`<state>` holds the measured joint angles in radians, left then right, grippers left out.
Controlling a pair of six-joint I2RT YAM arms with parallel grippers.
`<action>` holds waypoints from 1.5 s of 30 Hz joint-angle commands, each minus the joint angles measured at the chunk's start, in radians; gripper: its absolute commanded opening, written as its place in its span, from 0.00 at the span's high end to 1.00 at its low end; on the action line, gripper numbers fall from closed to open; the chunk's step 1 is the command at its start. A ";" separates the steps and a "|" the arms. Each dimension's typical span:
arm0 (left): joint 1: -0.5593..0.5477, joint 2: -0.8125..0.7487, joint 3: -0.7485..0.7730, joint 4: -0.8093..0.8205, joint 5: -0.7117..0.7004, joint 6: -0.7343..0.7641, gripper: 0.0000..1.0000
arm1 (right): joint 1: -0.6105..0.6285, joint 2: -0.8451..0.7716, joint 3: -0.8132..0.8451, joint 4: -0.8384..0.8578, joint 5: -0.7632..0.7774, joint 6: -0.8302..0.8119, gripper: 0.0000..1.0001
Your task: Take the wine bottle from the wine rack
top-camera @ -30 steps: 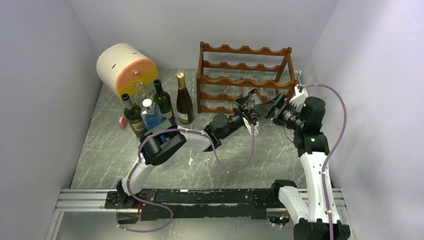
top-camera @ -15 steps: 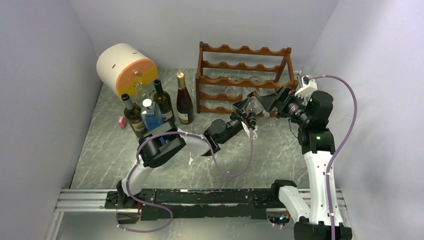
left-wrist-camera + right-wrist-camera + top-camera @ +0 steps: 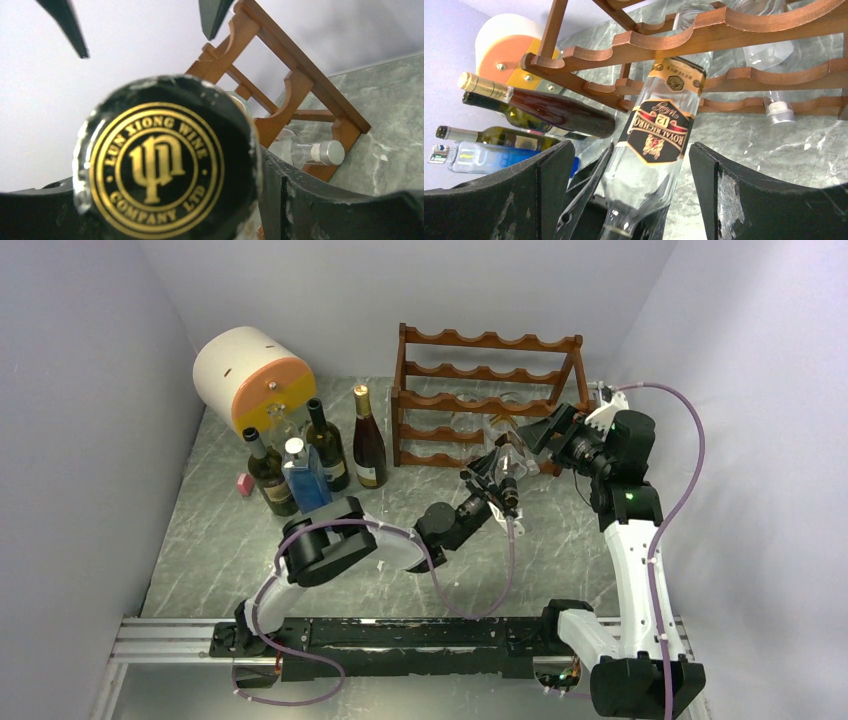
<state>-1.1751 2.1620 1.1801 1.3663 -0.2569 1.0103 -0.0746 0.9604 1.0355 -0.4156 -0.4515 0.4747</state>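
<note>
The wine bottle (image 3: 507, 458) is clear glass with a black and gold label (image 3: 658, 131). It slants from the wine rack (image 3: 487, 400) toward the near side. My left gripper (image 3: 495, 485) is shut on its neck, and the black cap with a gold emblem (image 3: 165, 160) fills the left wrist view. The bottle's far end reaches in under a scalloped rail (image 3: 724, 30). My right gripper (image 3: 631, 195) is open, its fingers (image 3: 724, 195) standing either side of the bottle's shoulder with gaps. In the top view the right gripper (image 3: 548, 433) is beside the rack's right end.
Another clear bottle with a silver cap (image 3: 320, 152) lies in the rack's low tier. Several upright bottles (image 3: 325, 450) stand left of the rack, beside a white drum with an orange face (image 3: 255, 375). A small pink thing (image 3: 243, 485) lies near them. Walls close in on both sides.
My right gripper has opened off the bottle and drawn back toward the rack's right end. The left arm has pulled the bottle's neck nearer, away from the rack.
</note>
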 commanded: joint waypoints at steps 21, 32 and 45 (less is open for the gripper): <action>-0.148 -0.393 -0.179 -0.072 -0.222 -0.199 0.93 | 0.005 -0.004 -0.069 0.099 0.025 0.012 0.12; -0.148 -0.682 -0.309 -0.450 -0.272 -0.589 0.93 | 0.006 0.003 -0.063 0.101 -0.007 0.005 0.12; 0.010 -1.048 -0.481 -0.883 -0.220 -1.054 0.93 | 0.069 0.077 -0.117 0.193 -0.190 0.008 0.11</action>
<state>-1.2312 1.2549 0.7650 0.4721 -0.4919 0.0879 -0.0566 1.0142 0.9405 -0.2787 -0.5781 0.4854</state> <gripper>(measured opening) 0.705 0.888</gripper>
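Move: The left hand still holds the clear bottle, its neck towards the robot and its base end still in the rack. The gold-topped bottle, nearest of the bottles standing on the table, is about 15 cm ahead, 25 cm left and 8 cm below. The blue bottle is roughly 4 cm ahead, 37 cm left; the rack's middle some 26 cm straight ahead. From the right hand, the gold-topped bottle is about 13 cm ahead, 30 cm left, 15 cm lower. Back at first, drawing the clear bottle away from the rack, then increasingly leftward towards the standing bottles, the left hand travels about 15 cm left and 8 cm back, rising some 6 cm midway before sinking again. The wrist rolls some 50 degrees, bringing the cap up, while the fingers keep hold. The empty right hand stays open by the rack, easing down and lastly a little left. ##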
